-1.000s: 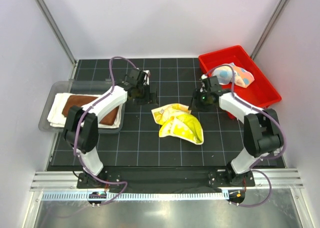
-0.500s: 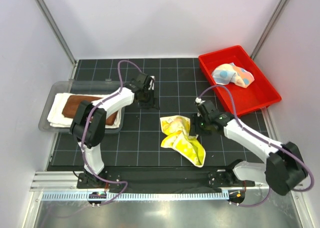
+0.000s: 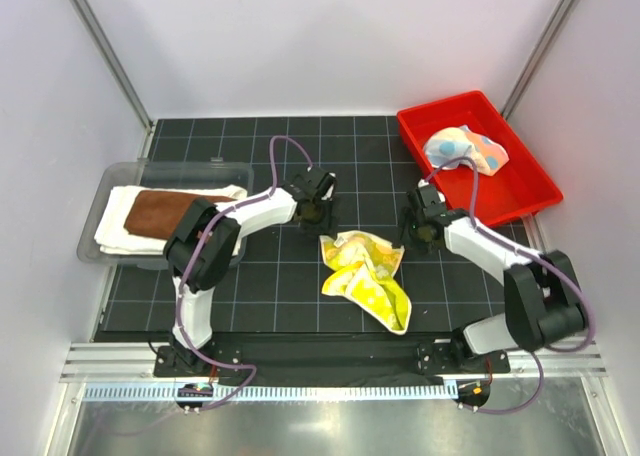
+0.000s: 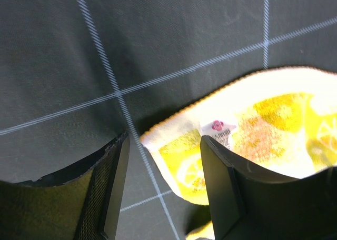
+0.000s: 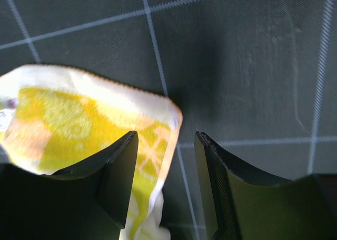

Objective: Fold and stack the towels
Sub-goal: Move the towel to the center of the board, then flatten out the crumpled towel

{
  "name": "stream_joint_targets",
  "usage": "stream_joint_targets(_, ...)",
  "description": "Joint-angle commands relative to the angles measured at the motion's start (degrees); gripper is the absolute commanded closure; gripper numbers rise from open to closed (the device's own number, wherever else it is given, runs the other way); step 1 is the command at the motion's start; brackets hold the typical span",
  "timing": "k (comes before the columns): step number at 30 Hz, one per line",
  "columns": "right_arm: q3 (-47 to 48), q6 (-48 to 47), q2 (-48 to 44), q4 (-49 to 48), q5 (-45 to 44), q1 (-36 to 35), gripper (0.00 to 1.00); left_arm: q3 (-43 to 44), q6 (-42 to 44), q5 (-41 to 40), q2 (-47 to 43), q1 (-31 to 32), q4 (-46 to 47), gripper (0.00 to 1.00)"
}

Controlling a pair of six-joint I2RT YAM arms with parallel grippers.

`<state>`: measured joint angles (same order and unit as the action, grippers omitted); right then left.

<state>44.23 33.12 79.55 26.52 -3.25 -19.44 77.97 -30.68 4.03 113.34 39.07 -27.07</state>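
Observation:
A crumpled yellow towel [image 3: 365, 274] lies on the black gridded mat. My left gripper [image 3: 316, 215] hangs at its far left corner and my right gripper [image 3: 421, 235] at its far right corner. In the left wrist view the left gripper [image 4: 163, 182] is open, with the yellow towel [image 4: 274, 119] corner lying between the jaws, ungripped, and its label at the right finger's tip. The right gripper [image 5: 164, 179] is open too, the towel [image 5: 68, 119] corner beside its left finger [image 5: 118, 182]. A brown towel [image 3: 165, 211] rests on a cream-white one [image 3: 112, 234]. A pastel towel [image 3: 462, 150] lies bunched.
The brown and cream towels sit in a clear plastic tray [image 3: 100, 191] at the left. The pastel towel is in a red bin [image 3: 520, 191] at the back right. White walls enclose the mat on three sides.
Both arms have come in to the yellow towel's far corners, the left from the back, the right swinging to the front and partway back. The towel has been rumpled and shifted. The left jaws have narrowed.

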Motion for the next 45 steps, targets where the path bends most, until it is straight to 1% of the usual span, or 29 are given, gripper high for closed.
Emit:
stream_joint_targets(1,0.6,-0.7,4.2,-8.2,0.1,0.0,0.45,-1.7,-1.2,-6.6,0.0,0.0,-0.2,0.39)
stream_joint_targets(6,-1.1,-0.2,7.3,-8.9,-1.5,0.2,0.45,-2.3,-0.6,-9.4,-1.6,0.0,-1.1,0.38)
stream_joint_targets(9,-3.0,-0.8,8.5,-12.4,-1.6,0.1,0.47,-2.3,-0.5,-9.0,-1.3,0.0,-1.0,0.37)
stream_joint_targets(10,-3.0,-0.9,9.0,-12.6,-1.2,0.1,0.49,-2.3,-0.7,-7.7,-1.0,0.0,-0.7,0.37)
stream_joint_targets(11,-2.9,-1.0,9.6,-12.6,-1.0,0.1,0.55,-2.2,-1.3,-6.9,-0.1,0.0,-0.4,0.38)
stream_joint_targets(12,-2.9,-1.0,9.8,-12.6,-0.8,0.1,0.57,-2.3,-1.6,-5.8,0.1,0.0,0.0,0.39)
stream_joint_targets(13,-3.1,-1.2,10.1,-12.8,-0.8,0.1,0.6,-2.4,-2.4,-4.3,0.5,0.0,0.3,0.41)
stream_joint_targets(15,-3.4,-1.2,9.8,-12.9,-0.9,0.1,0.66,-2.7,-3.0,-4.2,0.9,0.2,0.5,0.44)
stream_joint_targets(16,-3.7,-1.3,9.2,-12.8,-1.0,0.1,0.67,-3.3,-3.3,-2.7,0.9,0.3,0.5,0.46)
stream_joint_targets(19,-4.0,-1.5,8.8,-12.3,-1.1,0.1,0.69,-4.6,-4.2,-2.6,0.0,0.7,0.4,0.49)
stream_joint_targets(22,-4.0,-1.4,8.3,-11.6,-1.0,0.1,0.69,-7.1,-4.5,-6.0,-2.8,0.9,0.3,0.46)
stream_joint_targets(24,-4.1,-1.0,7.7,-11.3,-0.9,0.1,0.73,-8.6,-4.7,-7.4,-4.6,0.8,0.2,0.45)
stream_joint_targets(25,-4.2,-1.0,7.5,-11.1,-0.9,0.2,0.76,-9.1,-4.9,-7.0,-5.1,0.8,1.2,0.45)
stream_joint_targets(26,-4.2,-0.6,7.2,-11.1,-0.9,0.1,0.83,-10.5,-5.4,-6.1,-5.6,0.9,2.3,0.45)
stream_joint_targets(28,-4.2,-0.5,7.2,-10.6,-0.8,0.1,0.91,-11.7,-7.4,-2.5,-6.4,0.9,4.7,0.45)
stream_joint_targets(29,-4.3,-0.5,7.0,-10.6,-0.7,0.1,0.95,-12.1,-7.9,-2.0,-6.2,0.9,5.3,0.46)
stream_joint_targets(34,-5.1,-0.6,5.6,-11.1,-0.4,0.1,0.96,-12.2,-8.8,-1.7,-3.9,0.9,5.9,0.49)
stream_joint_targets(35,-5.2,-0.8,5.4,-10.9,-0.3,0.1,0.96,-12.2,-9.0,-1.5,-3.0,0.9,6.0,0.5)
stream_joint_targets(36,-5.3,-0.9,5.4,-10.9,-0.2,0.1,0.96,-12.2,-9.1,-1.4,-2.6,0.9,6.0,0.54)
stream_joint_targets(38,-5.5,-1.0,4.7,-11.1,-0.1,0.1,0.96,-12.3,-9.6,-1.3,-1.8,0.9,6.3,0.57)
stream_joint_targets(39,-5.6,-1.0,4.6,-11.2,-0.1,0.2,0.96,-12.3,-9.6,-1.1,-1.4,0.9,6.2,0.61)
stream_joint_targets(42,-5.6,-1.5,4.3,-11.9,0.3,0.0,0.97,-11.5,-9.1,-0.3,-0.3,0.9,6.0,0.69)
stream_joint_targets(44,-5.6,-1.7,4.3,-12.2,1.0,0.1,0.98,-10.2,-8.7,0.5,0.2,0.9,5.5,0.77)
stream_joint_targets(45,-5.6,-1.7,4.4,-12.5,1.1,0.0,0.99,-9.7,-7.4,1.1,0.9,0.9,5.0,0.84)
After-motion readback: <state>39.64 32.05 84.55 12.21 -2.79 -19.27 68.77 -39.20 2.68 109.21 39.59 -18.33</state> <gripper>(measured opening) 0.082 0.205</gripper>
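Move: The yellow towel's far left corner lies practically under the left fingertips, roughly 1 cm below. Its far right corner is about 19 cm to the left hand's right and 2 cm back. That right corner lies about 3 cm ahead of the right hand, 1 cm left and 3 cm below. From the right hand, the towel's nearest corner is some 16 cm back and 2 cm left, and the red bin's middle about 22 cm ahead and 17 cm right. The right fingers pinch the towel's far right corner: the hand sinks quickly by about 2.5 cm, slides some 3 cm forward low over the board, shuts fully, then eases back about 1 cm. The left hand edges forward and left, draws back about 2 cm, then shifts right as its fingers narrow around the far left corner, nearly shut, turning slightly counter-clockwise. ##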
